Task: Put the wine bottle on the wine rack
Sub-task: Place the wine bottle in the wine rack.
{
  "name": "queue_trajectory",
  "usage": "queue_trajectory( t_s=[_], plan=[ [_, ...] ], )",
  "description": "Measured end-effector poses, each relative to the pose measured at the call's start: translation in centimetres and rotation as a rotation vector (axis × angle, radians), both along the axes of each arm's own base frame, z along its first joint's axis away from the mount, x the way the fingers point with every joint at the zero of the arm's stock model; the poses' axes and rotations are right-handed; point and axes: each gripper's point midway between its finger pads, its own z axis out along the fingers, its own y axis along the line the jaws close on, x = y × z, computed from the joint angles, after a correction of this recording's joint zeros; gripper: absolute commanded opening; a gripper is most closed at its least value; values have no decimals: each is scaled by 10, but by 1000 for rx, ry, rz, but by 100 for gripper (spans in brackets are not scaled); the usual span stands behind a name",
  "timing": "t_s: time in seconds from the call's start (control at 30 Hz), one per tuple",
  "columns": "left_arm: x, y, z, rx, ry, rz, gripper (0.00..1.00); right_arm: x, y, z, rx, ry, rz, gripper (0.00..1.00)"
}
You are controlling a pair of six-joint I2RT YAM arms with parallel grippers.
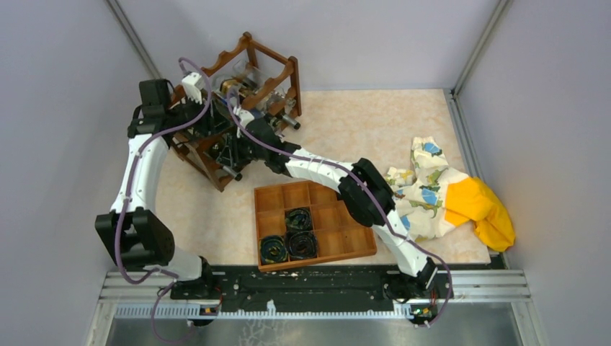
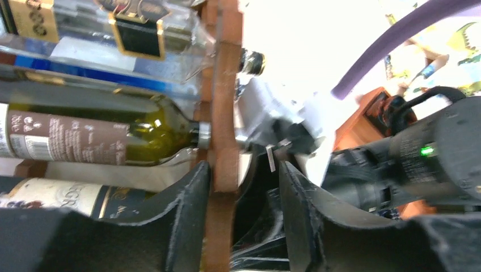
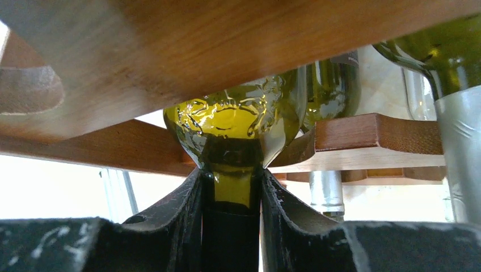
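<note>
The wine rack (image 1: 268, 56), dark reddish-brown with wavy rails, stands at the table's back left with several bottles lying in it. My right gripper (image 3: 232, 182) is shut on the dark-capped neck of a green wine bottle (image 3: 238, 116). The bottle's shoulder sits just under a rack rail (image 3: 227, 45), inside the frame. My left gripper (image 2: 241, 182) is at the rack's side with its jaws apart. A wooden rack post (image 2: 224, 113) stands between them, close to the left finger (image 2: 190, 192) and clear of the right one. In that view the right arm's black wrist (image 2: 414, 158) is just beyond.
Lying in the rack are a green bottle with a brown label (image 2: 96, 136), a clear bottle (image 2: 113, 34) and a dark labelled bottle (image 2: 57, 195). An orange-brown compartment tray (image 1: 272, 198) holds dark rolled items (image 1: 299, 231). A patterned cloth (image 1: 421, 191) and a yellow cloth (image 1: 484, 209) lie at the right.
</note>
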Motion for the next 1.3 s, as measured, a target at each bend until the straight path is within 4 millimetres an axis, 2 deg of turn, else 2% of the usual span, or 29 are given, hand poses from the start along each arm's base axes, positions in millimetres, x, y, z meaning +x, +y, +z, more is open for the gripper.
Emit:
queue_trajectory(
  t_s=[0.1, 0.2, 0.27, 0.37, 0.57, 0.63, 0.73, 0.87, 0.93, 1.03, 1.3],
  plan=[
    [-2, -7, 16, -16, -31, 20, 72, 0, -2, -3, -25, -20, 10, 0],
    [-9, -3, 42, -10, -91, 81, 75, 2, -6, -3, -44, -49, 18, 0],
    [-15, 4, 63, 6, -151, 141, 75, 2, -7, -3, -53, -65, 24, 0],
    [-18, 16, 84, 34, -206, 221, 76, 2, -8, -4, -65, -87, 33, 0],
    [-22, 48, 107, 93, -242, 422, 80, 3, -9, -1, -86, -121, 42, 0],
    [-29, 55, 119, 102, -269, 472, 81, 4, -8, 5, -86, -132, 40, 0],
    [-43, 62, 148, 94, -341, 525, 81, 3, -7, 12, -93, -140, 43, 3],
    [-63, 65, 191, 66, -452, 562, 81, 1, -6, 18, -115, -130, 47, 4],
    [-70, 65, 203, 54, -486, 570, 81, 0, -5, 21, -128, -120, 49, 4],
    [-75, 64, 209, 46, -503, 574, 82, 2, -1, 21, -135, -119, 48, 5],
    [-74, 64, 207, 32, -492, 576, 82, 3, 3, 20, -144, -133, 40, 5]
  ],
)
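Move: The wine bottle, its neck in the right fingers, has its middle some 8 cm left and 6 cm ahead of that hand, about level; the front top rail crosses roughly 6 cm above that hand, 3 cm ahead and 2 cm left. From the left hand the bottle's middle is about 7 cm left, 3 cm ahead and 8 cm below; that rail stands between its fingers. The brown-label bottle lies roughly 5 cm farther out and 5 cm right of the wine bottle. The wine bottle's neck stays pinched in the right hand, which dips its fingertips slightly and then raises the neck about 2 cm under the rack's front top rail. Meanwhile the left fingers go on opening wide and lift off that rail; the hand climbs some 20 cm, drawing back and left, turns about 30 degrees counter-clockwise and tips its fingers up. ##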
